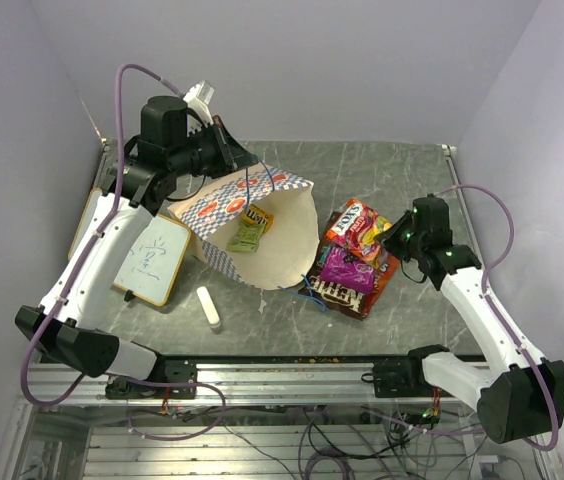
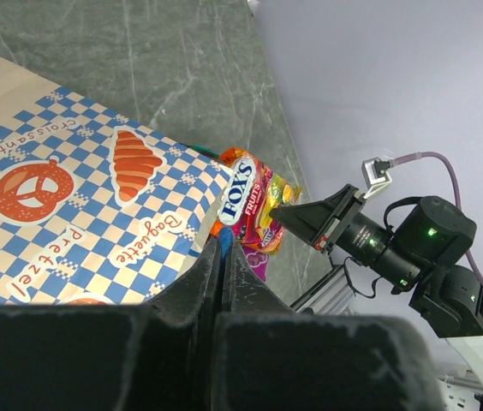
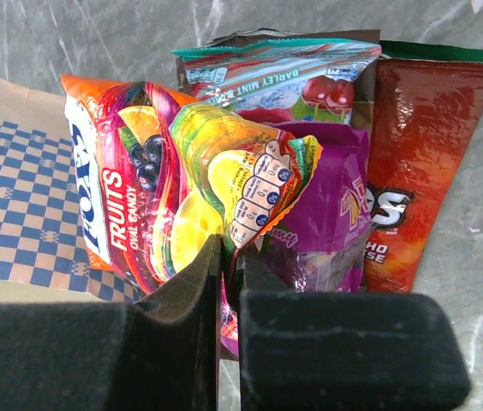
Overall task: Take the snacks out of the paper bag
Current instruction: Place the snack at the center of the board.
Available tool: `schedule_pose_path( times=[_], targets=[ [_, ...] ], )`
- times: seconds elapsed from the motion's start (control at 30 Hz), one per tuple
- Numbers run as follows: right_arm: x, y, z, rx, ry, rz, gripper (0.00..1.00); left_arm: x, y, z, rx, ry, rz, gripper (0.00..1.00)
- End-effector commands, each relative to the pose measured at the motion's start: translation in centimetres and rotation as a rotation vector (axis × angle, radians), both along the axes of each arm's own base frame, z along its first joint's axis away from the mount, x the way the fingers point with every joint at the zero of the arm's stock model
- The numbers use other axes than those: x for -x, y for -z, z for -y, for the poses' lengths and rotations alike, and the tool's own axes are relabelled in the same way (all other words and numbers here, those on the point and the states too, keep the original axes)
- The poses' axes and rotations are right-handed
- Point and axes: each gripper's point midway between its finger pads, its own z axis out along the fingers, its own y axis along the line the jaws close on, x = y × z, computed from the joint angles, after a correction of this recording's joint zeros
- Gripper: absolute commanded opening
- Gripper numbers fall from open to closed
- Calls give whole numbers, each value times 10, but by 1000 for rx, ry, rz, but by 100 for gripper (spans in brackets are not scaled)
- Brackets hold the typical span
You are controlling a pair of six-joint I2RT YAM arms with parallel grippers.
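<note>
The paper bag (image 1: 224,205) lies on its side, mouth open toward the right front. A green packet (image 1: 246,236) and a yellow one (image 1: 261,216) lie inside. My left gripper (image 1: 224,148) is at the bag's raised far edge, shut on its blue cord handle (image 2: 223,247). To the right is a pile of snacks: an orange Fox's fruit-candy packet (image 3: 130,188), a purple packet (image 3: 336,214), red Doritos (image 3: 417,163), a mint packet (image 3: 276,73) and a brown chocolate bag (image 1: 342,295). My right gripper (image 3: 229,253) is shut on the Fox's packet's edge.
A wood-framed whiteboard (image 1: 148,258) lies left of the bag. A small white cylinder (image 1: 208,308) lies in front of it. The bag's other blue cord (image 1: 311,291) trails by the pile. Grey walls close in on three sides.
</note>
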Motion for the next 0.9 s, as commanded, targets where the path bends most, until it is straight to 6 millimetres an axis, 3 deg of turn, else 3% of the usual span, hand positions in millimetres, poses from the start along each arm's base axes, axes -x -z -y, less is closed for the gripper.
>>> schedule_pose_path(
  times=[0.0,0.13,0.5,0.67,0.87],
  targets=[
    [8,1,17,60,30,-37,0,4,-21,3,17,44,57,7],
    [11,-6,16,57,19,-25,0,6,-22,2,12,47,62,7],
    [17,32,25,101,39,-92,4,9,-22,4,13,66,61,7],
    [13,11,24,104,21,-34,14,10,-24,4,16,67,65,7],
    [9,-23,21,131,-41,38,40,16,-21,7,28,106,76,7]
  ],
)
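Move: The right hand still holds the Fox's candy bag by its near right corner, the bag's middle about 4 cm ahead, 5 cm left and 4 cm lower. The snack pile's middle is some 2 cm back, 5 cm left and 7 cm below; the paper bag stands about 27 cm left and 4 cm ahead. From the left hand the pile is roughly 20 cm right, 9 cm back and 28 cm below. The right hand eases about 2 cm right and back, dipping slightly, then opens, releasing the Fox's bag's corner. ##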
